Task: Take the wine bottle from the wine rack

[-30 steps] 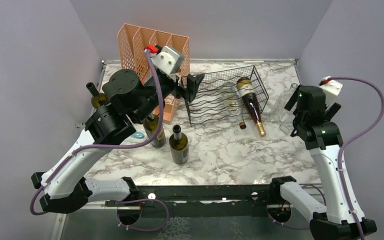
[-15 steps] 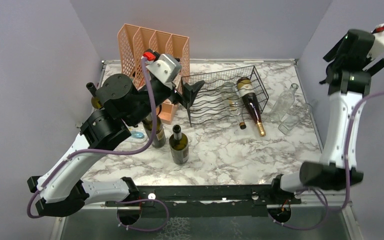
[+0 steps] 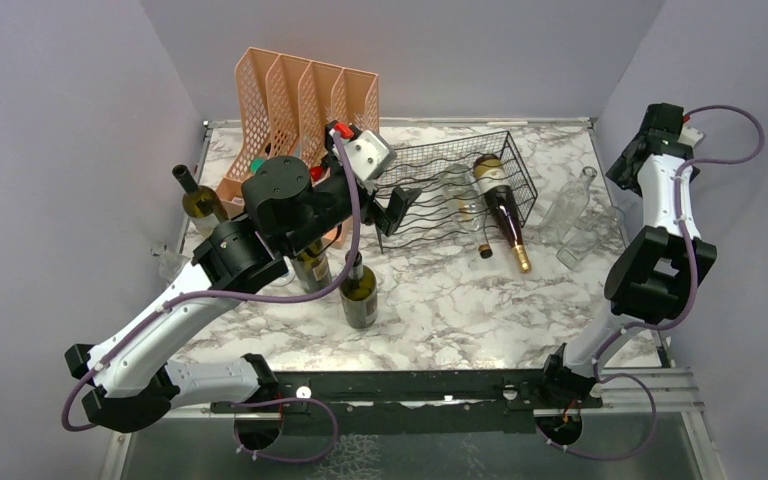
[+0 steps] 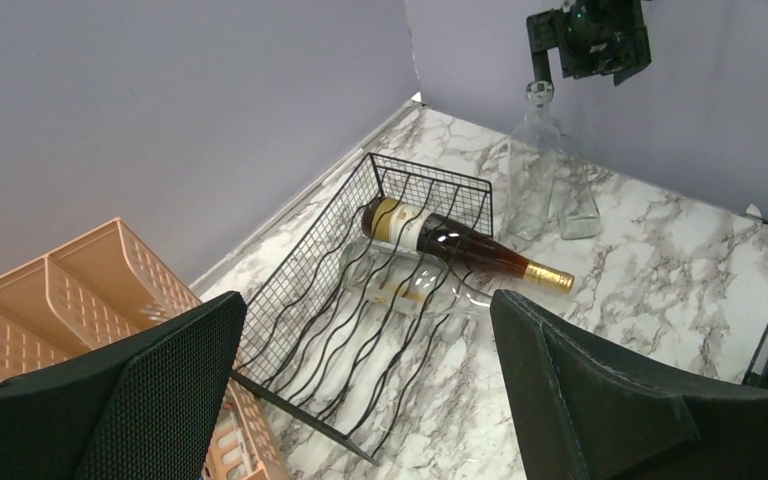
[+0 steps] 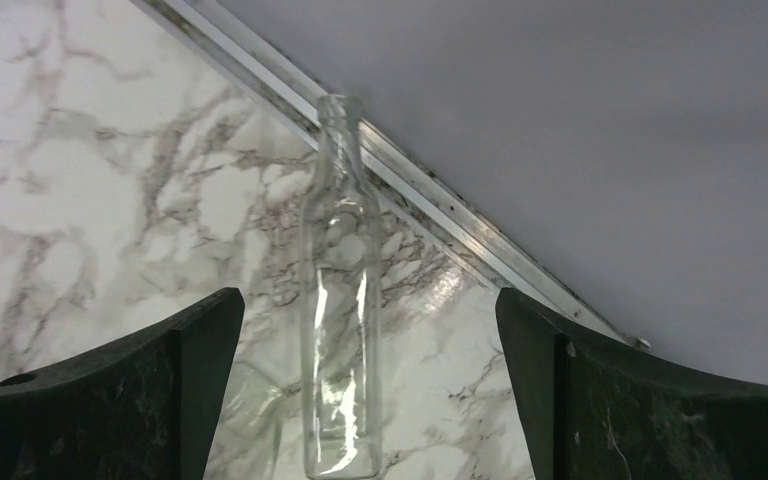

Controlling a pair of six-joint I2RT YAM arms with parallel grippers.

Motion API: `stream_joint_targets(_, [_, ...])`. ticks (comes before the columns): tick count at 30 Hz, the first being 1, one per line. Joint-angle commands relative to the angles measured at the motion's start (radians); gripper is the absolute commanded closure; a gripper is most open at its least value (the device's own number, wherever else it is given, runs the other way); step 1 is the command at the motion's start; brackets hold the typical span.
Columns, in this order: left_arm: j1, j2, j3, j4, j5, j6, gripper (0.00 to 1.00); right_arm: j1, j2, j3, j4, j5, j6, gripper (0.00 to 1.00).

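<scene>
The black wire wine rack (image 3: 430,205) lies at the table's back centre. A dark wine bottle (image 3: 500,205) with a gold neck rests in its right cradle, neck poking past the front edge. In the left wrist view the same wine bottle (image 4: 430,232) lies beside a clear bottle (image 4: 410,290) in the wine rack (image 4: 350,330). My left gripper (image 3: 400,205) hovers open at the rack's left end, nothing between its fingers (image 4: 150,390). My right gripper (image 3: 628,165) hangs open above a lying clear bottle (image 5: 340,300) by the back right wall, apart from it.
A peach file organiser (image 3: 300,100) stands at the back left. Three green bottles (image 3: 359,290), (image 3: 310,265), (image 3: 198,200) stand upright under and beside my left arm. Two clear bottles (image 3: 570,205), (image 3: 595,235) are right of the rack. Walls close in on both sides.
My left gripper has shifted right and slightly nearer, to the rack's left end. The right arm swung up high, then folded so its gripper points down over the clear bottle.
</scene>
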Motion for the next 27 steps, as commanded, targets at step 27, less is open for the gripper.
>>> stream_joint_targets(27, [0.015,0.024,0.102,-0.032,0.103,-0.096,0.01,-0.057,0.077,-0.358,0.303,-0.154,0.132,0.37])
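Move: The right hand is open above the nearer clear bottle, which stands with its middle about 13 cm below, some 2 cm back and 2 cm left. A second clear bottle stands roughly 7 cm farther out and 5 cm left of it, and the dark gold-capped bottle lies in the rack some 9 cm ahead of the hand and 22 cm left. From the left hand the nearer clear bottle is about 12 cm ahead, 50 cm right and 38 cm lower. The right hand sinks about 15 cm to the nearer clear bottle, tipping steeper, fingers partly closing around its body. ##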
